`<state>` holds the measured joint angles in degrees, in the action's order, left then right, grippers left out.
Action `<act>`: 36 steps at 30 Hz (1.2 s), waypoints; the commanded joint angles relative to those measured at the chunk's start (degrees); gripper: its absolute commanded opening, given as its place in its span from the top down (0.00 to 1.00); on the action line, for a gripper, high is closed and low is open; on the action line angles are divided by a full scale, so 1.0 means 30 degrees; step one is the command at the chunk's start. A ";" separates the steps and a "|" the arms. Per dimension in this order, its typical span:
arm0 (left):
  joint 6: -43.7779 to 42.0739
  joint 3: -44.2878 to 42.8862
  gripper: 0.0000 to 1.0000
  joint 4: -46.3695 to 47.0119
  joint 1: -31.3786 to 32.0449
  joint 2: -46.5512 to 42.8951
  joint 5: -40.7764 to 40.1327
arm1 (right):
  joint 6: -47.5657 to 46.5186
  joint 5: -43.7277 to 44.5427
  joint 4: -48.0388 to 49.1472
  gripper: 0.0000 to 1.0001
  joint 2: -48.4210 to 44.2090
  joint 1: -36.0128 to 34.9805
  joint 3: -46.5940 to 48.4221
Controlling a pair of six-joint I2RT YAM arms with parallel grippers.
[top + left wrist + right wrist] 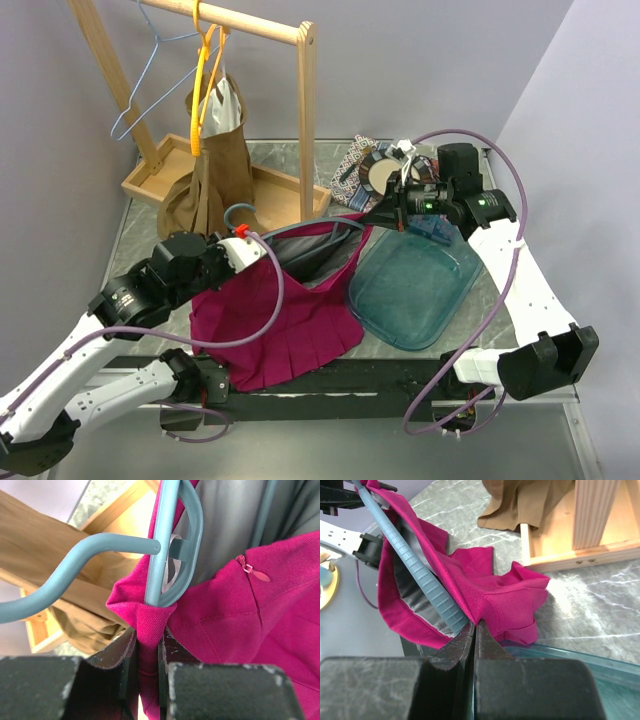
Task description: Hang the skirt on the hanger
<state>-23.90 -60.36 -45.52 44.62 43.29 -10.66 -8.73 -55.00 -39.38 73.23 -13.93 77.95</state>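
The magenta skirt (285, 330) lies spread on the table, its waistband lifted between both arms. A grey-blue plastic hanger (310, 228) runs inside the waistband, with its hook (240, 210) sticking out at the left. My left gripper (243, 240) is shut on the skirt's waistband corner (150, 617), right under the hanger's end (165, 545). My right gripper (475, 630) is shut on the other waistband corner (510, 595), with the ribbed hanger arm (420, 572) just to the left of its tips.
A wooden rack (305, 100) stands at the back left. On its rail hang a brown garment (215, 170) on an orange hanger and a light blue wire hanger (150, 75). A clear teal tray (415, 280) lies under the right arm, with small items (375, 165) behind it.
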 commanded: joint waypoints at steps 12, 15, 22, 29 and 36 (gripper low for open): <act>-0.2638 -0.1500 0.99 -0.2169 0.0446 0.0568 -0.4237 | -0.0810 0.2396 -0.0439 1.00 0.0111 -0.0627 0.2695; -0.2756 -0.1823 0.99 -0.2725 0.1119 0.1126 -0.5320 | -0.0664 0.2980 -0.0527 1.00 0.0082 -0.1272 0.3105; -0.2756 -0.2204 0.99 -0.3457 0.3022 0.2617 -0.7689 | -0.0489 0.4708 -0.1082 1.00 0.0460 -0.3933 0.4509; -0.2172 -0.3345 0.99 -0.3841 0.4666 0.3850 -0.9629 | 0.0302 0.1962 -0.0998 1.00 0.1165 -0.4583 0.7061; -0.0854 -0.4283 0.99 -0.3287 0.5722 0.4497 -0.8259 | -0.0921 0.1256 -0.1580 1.00 0.1517 -0.7862 0.7855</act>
<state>-28.80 -69.52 -56.69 60.75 56.58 -36.71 -8.86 -46.94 -46.02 77.71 -33.32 98.26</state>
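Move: The left hand already pinches the waistband under the blue hanger's bar. The hanger's middle lies about 10 cm to its right and 2 cm ahead; the skirt body is around 7 cm right, 10 cm back and 12 cm below. From the right hand, already pinching the other side of the waistband, the hanger's middle is some 13 cm left and 2 cm back, the rack post 15 cm left and 10 cm ahead, and the basket 16 cm right and 18 cm back, well below. The right fingers keep their shut pinch on the waistband. After barely moving at first, this hand lifts about 8 cm while carrying the cloth some 7 cm left and 4 cm back, towards the hanger's middle, turning slightly counter-clockwise. The left hand keeps its hold on hanger and waistband nearly in place, rolling about 25 degrees so that its left side rises. ##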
